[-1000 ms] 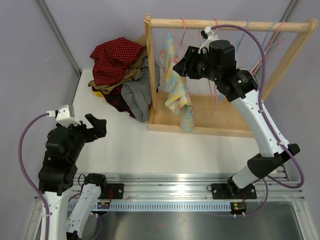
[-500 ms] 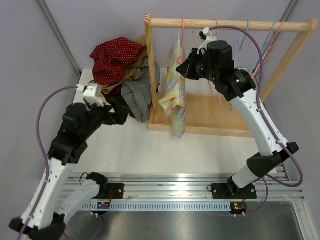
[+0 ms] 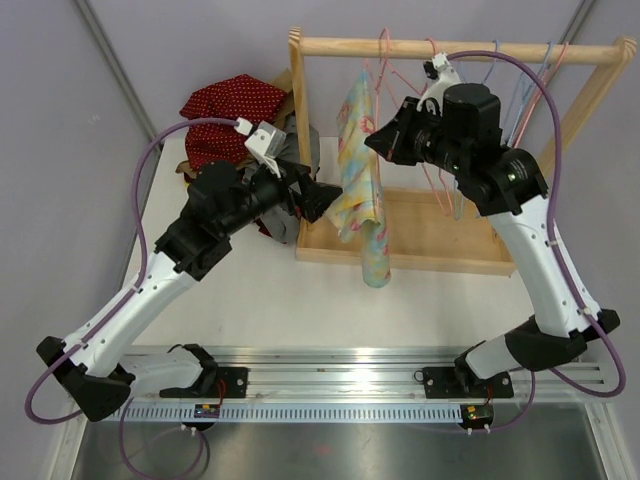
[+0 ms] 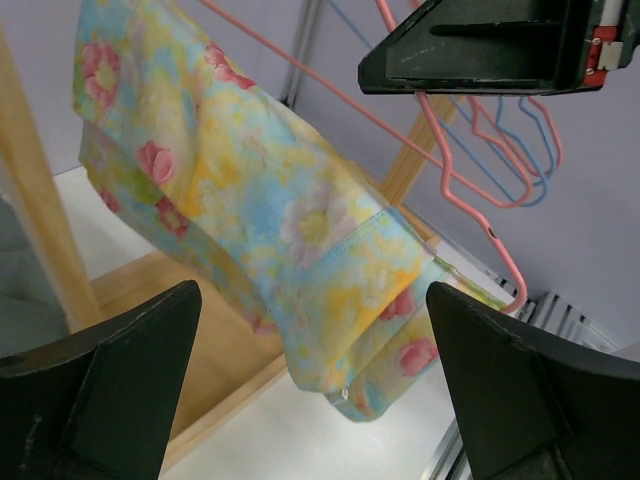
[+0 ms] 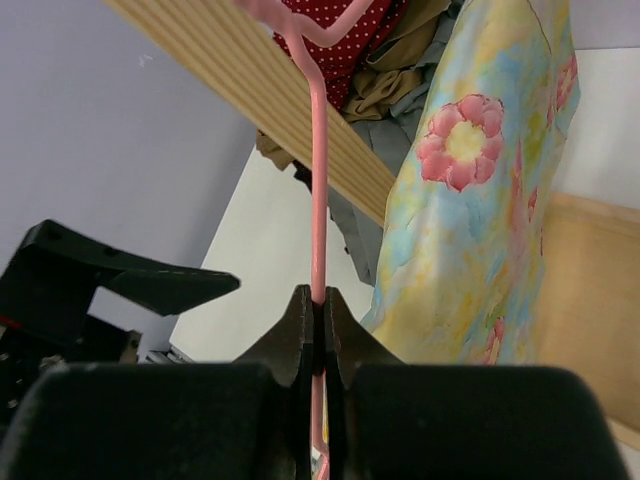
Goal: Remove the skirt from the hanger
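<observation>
The floral skirt [image 3: 360,170] hangs from a pink hanger [image 3: 385,55] on the wooden rack's top bar [image 3: 470,47]. My right gripper [image 3: 388,135] is shut on the hanger's pink wire [image 5: 317,200], just right of the skirt [image 5: 480,220]; its jaws [image 5: 319,308] pinch the wire tight. My left gripper [image 3: 325,195] is open, right at the skirt's left side. In the left wrist view the skirt [image 4: 280,200] hangs between and above the spread fingers [image 4: 110,385], not touched, with its lower hem reaching into the gripper's gap [image 4: 320,400].
A pile of clothes with a red dotted garment [image 3: 235,115] lies left of the rack. The rack's wooden base tray [image 3: 440,250] and left post [image 3: 300,130] stand close to my left gripper. Other empty pink and blue hangers [image 3: 530,90] hang to the right.
My left arm has swung from the near left up and right to the skirt. My right gripper has shifted slightly right with the hanger, and the skirt has swung.
</observation>
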Controlling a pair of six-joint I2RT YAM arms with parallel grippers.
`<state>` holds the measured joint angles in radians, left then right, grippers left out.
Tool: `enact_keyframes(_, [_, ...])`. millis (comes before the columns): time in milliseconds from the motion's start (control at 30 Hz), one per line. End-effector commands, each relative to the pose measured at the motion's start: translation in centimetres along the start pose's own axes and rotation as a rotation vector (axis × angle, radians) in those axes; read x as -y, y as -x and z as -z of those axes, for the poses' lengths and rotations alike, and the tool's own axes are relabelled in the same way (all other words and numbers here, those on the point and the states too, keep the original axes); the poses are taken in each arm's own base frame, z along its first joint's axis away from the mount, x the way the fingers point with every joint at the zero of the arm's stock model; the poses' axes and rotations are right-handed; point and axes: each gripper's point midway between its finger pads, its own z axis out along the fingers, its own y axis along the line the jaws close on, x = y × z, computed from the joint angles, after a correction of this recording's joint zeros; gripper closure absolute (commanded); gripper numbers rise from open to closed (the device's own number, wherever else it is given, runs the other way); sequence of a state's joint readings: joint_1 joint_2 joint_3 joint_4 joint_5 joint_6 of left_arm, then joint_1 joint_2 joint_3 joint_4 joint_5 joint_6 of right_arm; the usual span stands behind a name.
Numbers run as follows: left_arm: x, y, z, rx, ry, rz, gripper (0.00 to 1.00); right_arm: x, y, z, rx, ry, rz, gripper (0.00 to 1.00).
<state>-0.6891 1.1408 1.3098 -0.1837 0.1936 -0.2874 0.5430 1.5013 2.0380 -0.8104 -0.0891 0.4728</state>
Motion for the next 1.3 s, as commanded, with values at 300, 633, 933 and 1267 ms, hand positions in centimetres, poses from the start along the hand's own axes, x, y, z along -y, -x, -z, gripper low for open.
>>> enact_keyframes(300, [8.8,-2.5,-1.4,0.022,-0.332,0.025,0.01,-4.0,2.1,9.4,0.148,0.164,-0.038,1.00])
enact_keyframes(633, [11.5,-3.7,-2.3,0.064,-0.412,0.080,0.49,-3.6,1.5,11.0,0.164,0.163,-0.065,1.00])
enact_keyframes(933, [10.2,-10.9,-1.4,-0.042,-0.358,0.131,1.00,-3.8,2.5,12.7,0.199,0.157,-0.050,1.00])
enact_keyframes(1267, [6.1,-30.5,5.9,-0.316,-0.118,0.274,1.00,-5.1,5.6,14.3,0.267,0.163,-0.003,1.00])
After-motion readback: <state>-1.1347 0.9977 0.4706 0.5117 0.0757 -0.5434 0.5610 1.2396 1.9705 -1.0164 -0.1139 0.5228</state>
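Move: The skirt's middle hangs about 2 cm ahead of the open left hand, 7 cm to its right and 3 cm lower. From the left hand, the rack's left post is about 14 cm ahead and 3 cm left, and the garment pile 20 cm ahead, 18 cm left and 30 cm below. The right hand already grips the pink hanger; from it the skirt's middle is about 4 cm ahead, 1 cm left and 10 cm below. Left reaches back-right some 12 cm, pinches the skirt's edge, pulls down-back; right carries the hanger back about 10 cm. ##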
